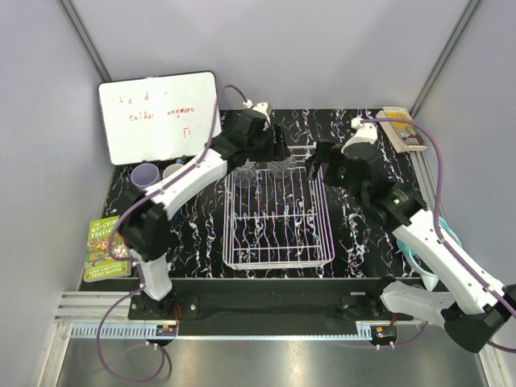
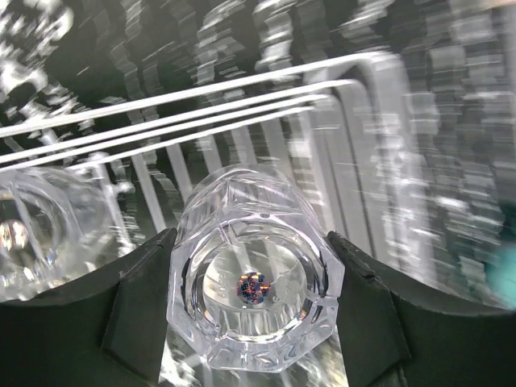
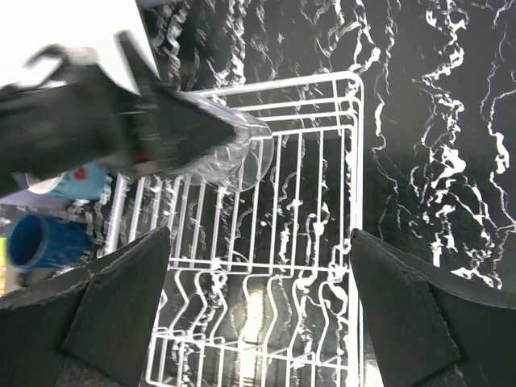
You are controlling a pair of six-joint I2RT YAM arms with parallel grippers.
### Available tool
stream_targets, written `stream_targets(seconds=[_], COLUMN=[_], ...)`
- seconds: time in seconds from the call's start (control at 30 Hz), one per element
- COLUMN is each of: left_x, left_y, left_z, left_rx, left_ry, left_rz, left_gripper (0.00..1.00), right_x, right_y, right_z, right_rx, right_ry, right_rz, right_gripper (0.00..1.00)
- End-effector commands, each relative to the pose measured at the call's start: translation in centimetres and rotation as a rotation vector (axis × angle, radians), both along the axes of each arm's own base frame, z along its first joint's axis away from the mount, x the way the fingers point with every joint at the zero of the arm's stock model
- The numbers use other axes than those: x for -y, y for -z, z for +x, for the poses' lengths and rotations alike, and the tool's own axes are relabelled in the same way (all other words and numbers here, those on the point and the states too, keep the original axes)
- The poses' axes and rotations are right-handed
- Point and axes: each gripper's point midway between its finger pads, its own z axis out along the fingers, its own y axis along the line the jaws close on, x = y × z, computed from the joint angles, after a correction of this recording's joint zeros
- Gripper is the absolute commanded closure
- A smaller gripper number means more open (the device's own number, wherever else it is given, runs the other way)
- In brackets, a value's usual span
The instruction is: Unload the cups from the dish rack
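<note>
A clear faceted glass [image 2: 254,282] sits base-first between the black fingers [image 2: 137,314] of my left gripper [image 2: 254,274], which is shut on it, both pads against its sides. This happens at the far end of the white wire dish rack [image 1: 278,256]. The right wrist view shows the same glass [image 3: 242,149] over the rack [image 3: 355,161]. A second clear glass [image 2: 32,234] lies just left of the held one. My right gripper [image 3: 258,306] hangs open above the rack, holding nothing. A dark blue mug [image 3: 40,238] and a teal mug [image 3: 81,181] stand on the table outside the rack.
A whiteboard [image 1: 157,117] leans at the back left, with a lavender tumbler [image 1: 145,175] in front of it. A green book [image 1: 107,250] lies at the left edge and another book [image 1: 403,129] at the back right. The background in the left wrist view is blurred.
</note>
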Motion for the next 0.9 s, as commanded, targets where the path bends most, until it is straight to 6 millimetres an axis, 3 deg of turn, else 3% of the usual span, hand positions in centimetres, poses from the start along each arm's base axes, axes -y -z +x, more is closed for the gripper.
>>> stream_targets(seconds=[0.0,0.13,0.17,0.2,0.23,0.27,0.3,0.33,0.37,0.4,0.43,0.47,0.5,0.63,0.87], left_x=[1.9,1.8,1.9,1.5,1.4,1.5,1.0,0.8,0.6,0.1,0.0,-0.4,-0.6,-0.9,-0.5], left_y=[-11.8,-12.9,-14.0,-13.0,-13.3,-14.5,-13.2,-13.3,-14.8,-13.4,-13.8,-15.8,-14.8,-16.1,-15.9], left_z=[-3.9,-7.8,-8.2,-9.9,-10.7,-11.2,-12.4,-13.0,-13.4,-13.9,-14.3,-15.1,-15.3,-16.3,-15.5], left_rx=[0.201,0.19,0.238,0.215,0.209,0.269,0.251,0.233,0.301,0.271,0.238,0.319,0.294,0.289,0.303], left_ry=[0.17,0.26,0.283,0.32,0.33,0.357,0.374,0.373,0.399,0.403,0.398,0.444,0.45,0.496,0.469], left_rz=[-0.346,-0.502,-0.552,-0.58,-0.626,-0.684,-0.706,-0.758,-0.828,-0.854,-0.925,-1.005,-1.035,-1.185,-1.169], left_gripper=[1.0,1.0,1.0,1.0,1.0,1.0,1.0,1.0,1.0,1.0,1.0,1.0,1.0,1.0,1.0], right_x=[0.8,0.7,0.6,0.5,0.5,0.2,-0.2,-0.5,-0.9,-1.5,-1.7,-2.2,-2.2,-2.8,-4.1], right_y=[-0.2,0.2,-0.2,-0.2,-0.5,-1.1,-1.3,-1.6,-2.4,-2.3,-2.6,-2.9,-2.7,-2.5,-2.3], right_z=[-1.3,-2.5,-2.5,-3.1,-3.3,-3.4,-4.0,-4.3,-4.4,-5.1,-5.4,-5.7,-6.0,-6.8,-8.1], right_rx=[0.035,0.05,0.068,0.077,0.085,0.11,0.121,0.13,0.158,0.16,0.169,0.179,0.18,0.17,0.148], right_ry=[0.022,0.002,-0.003,-0.021,-0.026,-0.04,-0.079,-0.1,-0.126,-0.17,-0.19,-0.216,-0.225,-0.267,-0.35], right_rz=[0.081,0.151,0.178,0.197,0.218,0.245,0.272,0.294,0.327,0.35,0.372,0.395,0.406,0.448,0.526], right_gripper=[0.0,0.0,0.0,0.0,0.0,0.0,0.0,0.0,0.0,0.0,0.0,0.0,0.0,0.0,0.01])
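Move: The left hand already holds a drinking glass by its base above the rack. The right hand's open fingers are about 10 cm back, 9 cm right and 12 cm above the left hand. Also from the left hand, the second glass stands about 4 cm ahead, 9 cm left and 12 cm down, and the rack's middle is roughly 7 cm back. From the right hand, the held glass lies about 11 cm ahead, 8 cm left and 13 cm down. Keeping its pinch on the drinking glass, the left hand draws it back some 14 cm and up, dipping midway, while swinging its fingers from down-and-forward to point right, towards the right gripper. The right hand, fingers staying wide open, eases back about 7 cm and a little left, turning counter-clockwise and rolling its left side up to face the glass. ##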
